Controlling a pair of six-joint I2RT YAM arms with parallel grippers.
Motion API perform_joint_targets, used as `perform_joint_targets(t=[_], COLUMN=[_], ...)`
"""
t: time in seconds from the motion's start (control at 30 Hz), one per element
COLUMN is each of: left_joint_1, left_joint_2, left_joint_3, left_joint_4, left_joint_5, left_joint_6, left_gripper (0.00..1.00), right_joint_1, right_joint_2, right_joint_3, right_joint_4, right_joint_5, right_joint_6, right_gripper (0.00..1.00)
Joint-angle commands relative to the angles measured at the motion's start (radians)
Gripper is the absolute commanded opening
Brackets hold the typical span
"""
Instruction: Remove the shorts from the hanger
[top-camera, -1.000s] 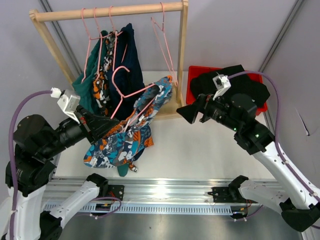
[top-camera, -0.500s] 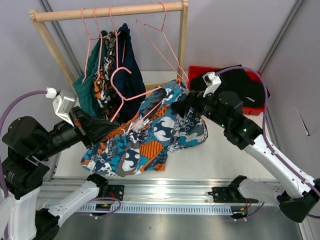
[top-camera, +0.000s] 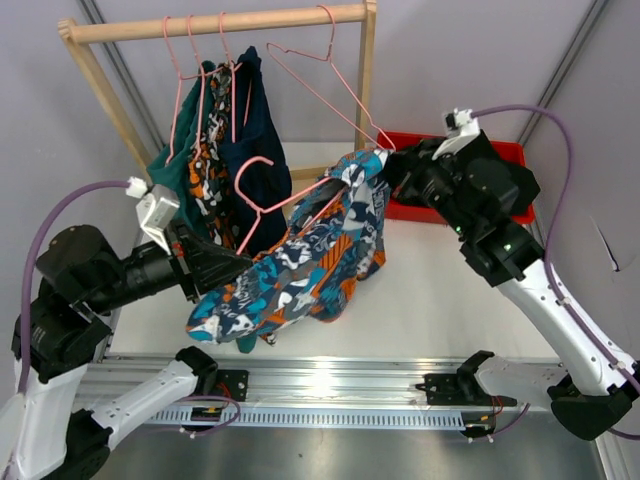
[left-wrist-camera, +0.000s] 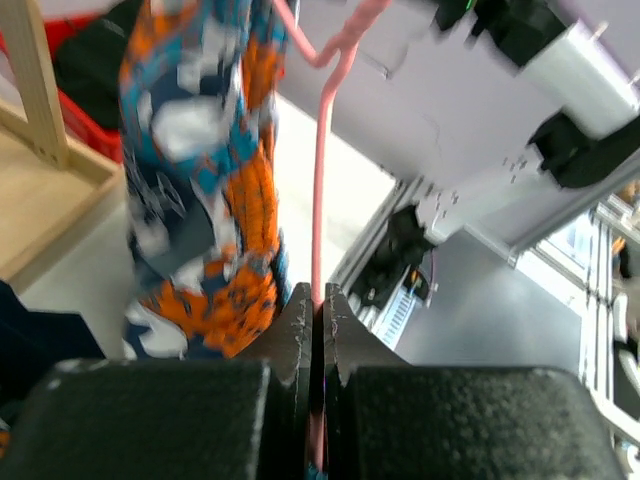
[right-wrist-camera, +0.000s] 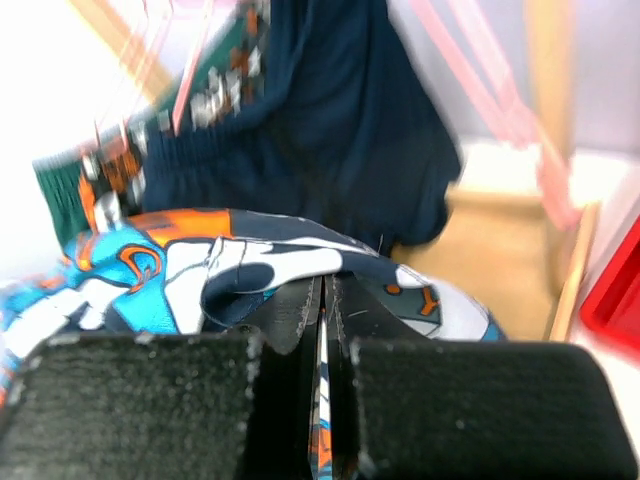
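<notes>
The blue-orange-white patterned shorts (top-camera: 300, 265) hang on a pink hanger (top-camera: 262, 190) held out over the table. My left gripper (top-camera: 215, 265) is shut on the hanger's wire (left-wrist-camera: 322, 180), with the shorts (left-wrist-camera: 200, 180) to its left. My right gripper (top-camera: 385, 172) is shut on an edge of the patterned shorts (right-wrist-camera: 200, 270) and holds it up near the rack's right post. Teal (top-camera: 168, 170), camo (top-camera: 205, 165) and navy shorts (top-camera: 255, 140) hang on the wooden rack (top-camera: 220, 22). Black shorts (left-wrist-camera: 95, 55) lie in the red bin.
A red bin (top-camera: 415, 210) stands at the back right, mostly behind my right arm. An empty pink hanger (top-camera: 320, 85) hangs tilted on the rail beside the right post (top-camera: 366, 90). The rack's wooden base (left-wrist-camera: 50, 210) lies behind the shorts.
My right gripper moved in from the right, closed on the patterned shorts and pulled their edge up and back to the right. The left arm shifted slightly right with the hanger.
</notes>
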Motion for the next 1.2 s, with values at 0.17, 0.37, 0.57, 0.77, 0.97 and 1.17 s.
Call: perform_joint_targets(t=[0.17, 0.37, 0.57, 0.77, 0.97, 1.17], left_joint_1=[-0.156, -0.303, -0.386, -0.452, -0.486, -0.489], left_joint_2=[0.032, 0.057, 0.058, 0.051, 0.044, 0.076], left_joint_3=[-0.018, -0.016, 0.002, 0.018, 0.033, 0.16], left_joint_4=[-0.129, -0.187, -0.202, -0.208, -0.212, -0.239], left_joint_5=[-0.083, -0.093, -0.093, -0.077, -0.077, -0.209], left_joint_6=[0.06, 0.075, 0.071, 0.052, 0.052, 0.06], left_gripper=[0.0, 0.0, 0.0, 0.0, 0.0, 0.0], right_joint_1=[-0.122, -0.18, -0.24, -0.3, -0.375, -0.374], right_joint_2=[0.032, 0.072, 0.157, 0.239, 0.309, 0.259], right_joint_3=[0.225, 0.3, 0.434, 0.532, 0.63, 0.541], right_joint_4=[0.03, 0.001, -0.111, -0.216, -0.325, -0.306], right_joint_5=[0.046, 0.039, 0.091, 0.106, 0.077, 0.034], right_joint_6=[-0.011, 0.032, 0.07, 0.088, 0.125, 0.151], right_gripper=[0.0, 0.0, 0.0, 0.0, 0.0, 0.0])
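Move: The right hand already pinches the patterned shorts' waistband; the red box lies about 18 cm ahead, 18 cm to its right and 40 cm below, and the empty hanger hangs some 12 cm ahead, 8 cm to its left and slightly higher. The left hand still grips the loaded hanger by its neck, with the patterned shorts' middle about 9 cm to its right, 4 cm ahead and 5 cm below; the navy shorts hang roughly 22 cm ahead, 4 cm to its left and 8 cm lower. Keeping the waistband pinched, the right hand pulls the shorts along the hanger, first up about 8 cm and to the right, then forward and farther right towards the red box while sinking a little, its wrist turning some 15 degrees clockwise and tipping down. The left hand keeps hold of the hanger neck and draws it against that pull, down, back and somewhat right, yawing about 15 degrees clockwise and rising slightly at the end. ##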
